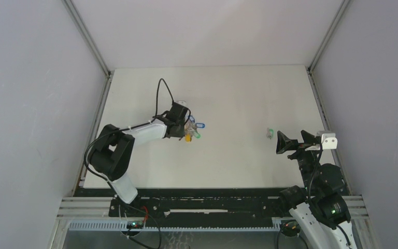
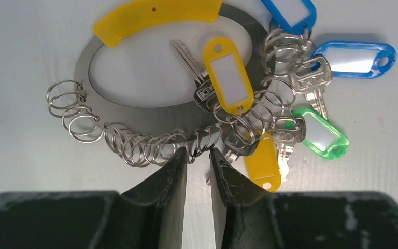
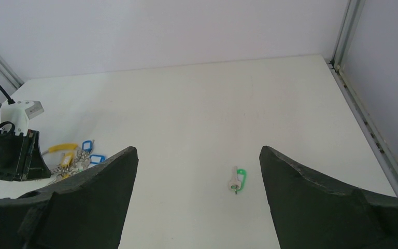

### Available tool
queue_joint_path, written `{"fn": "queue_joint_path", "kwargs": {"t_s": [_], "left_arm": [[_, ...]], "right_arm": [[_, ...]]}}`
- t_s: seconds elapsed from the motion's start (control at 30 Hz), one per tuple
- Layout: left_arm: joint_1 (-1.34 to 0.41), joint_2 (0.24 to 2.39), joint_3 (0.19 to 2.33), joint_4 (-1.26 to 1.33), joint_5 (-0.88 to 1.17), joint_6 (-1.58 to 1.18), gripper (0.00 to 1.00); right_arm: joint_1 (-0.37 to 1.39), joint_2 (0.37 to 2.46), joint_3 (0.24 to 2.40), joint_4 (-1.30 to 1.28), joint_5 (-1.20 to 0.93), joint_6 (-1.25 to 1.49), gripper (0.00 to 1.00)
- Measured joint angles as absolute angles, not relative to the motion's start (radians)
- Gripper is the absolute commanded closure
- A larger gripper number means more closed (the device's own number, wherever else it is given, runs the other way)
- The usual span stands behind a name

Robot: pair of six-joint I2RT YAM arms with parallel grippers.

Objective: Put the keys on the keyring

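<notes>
In the left wrist view the keyring [image 2: 90, 62] lies flat on the table: a silvery oval band with a curved yellow strip [image 2: 155, 13] and several small split rings along its near edge. Keys with yellow [image 2: 227, 78], blue [image 2: 355, 56] and green [image 2: 321, 136] tags hang on it at the right. My left gripper [image 2: 198, 155] is open only by a narrow gap, with one small split ring [image 2: 203, 144] between the fingertips; I cannot tell whether it is pinched. A loose green-tagged key [image 3: 237, 180] lies on the table between the wide-open fingers of my right gripper [image 3: 197, 155], well beyond them.
From above, the left gripper [image 1: 186, 127] sits over the keyring cluster [image 1: 196, 130] at centre left. The loose key [image 1: 270, 133] lies just left of the right gripper [image 1: 290, 142]. Grey walls and metal rails [image 1: 103, 104] border the white table [image 1: 238, 93].
</notes>
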State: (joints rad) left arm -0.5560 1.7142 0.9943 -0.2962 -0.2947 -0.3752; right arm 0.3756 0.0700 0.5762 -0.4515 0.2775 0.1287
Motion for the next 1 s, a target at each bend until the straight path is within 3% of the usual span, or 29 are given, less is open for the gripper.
{"fn": "queue_joint_path", "kwargs": {"t_s": [0.17, 0.3, 0.5, 0.57, 1.0], "left_arm": [[-0.522, 1.713, 0.984, -0.275, -0.247, -0.375, 0.74], [-0.511, 1.713, 0.981, -0.264, -0.219, -0.376, 0.85], [-0.507, 1.692, 0.947, -0.224, -0.168, -0.372, 0.91], [-0.508, 1.662, 0.921, -0.215, -0.143, -0.363, 0.99], [-0.583, 1.429, 0.847, -0.25, -0.021, -0.249, 1.0]], "right_arm": [[0.376, 0.07, 0.576, -0.452, 0.276, 0.129, 0.13], [0.376, 0.07, 0.576, -0.452, 0.27, 0.128, 0.13], [0.376, 0.07, 0.576, -0.451, 0.253, 0.127, 0.14], [0.376, 0.07, 0.576, -0.451, 0.245, 0.126, 0.14], [0.377, 0.135, 0.577, -0.422, 0.01, 0.122, 0.13]]}}
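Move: The keyring lies under my left fingertips. Its middle is about 4 cm ahead and 1 cm left, 2 cm down, with the small rings on its near edge between the fingers. One blue tag lies some 5 cm ahead and 7 cm right, the green tag 1 cm ahead and 6 cm right. From my right hand the keyring is roughly 19 cm ahead, 32 cm left and 26 cm down; the loose key is some 16 cm ahead, 1 cm right and just as far down. I shut my left fingers on the small rings at the keyring's near edge, then lift about 5 cm while drawing back nearly as far and some 3 cm right, wrist turning about 15 degrees clockwise and rolling its left side down. Late on, my right hand, still open and high, swings about 5 cm left towards the keyring's side, turning counter-clockwise. ##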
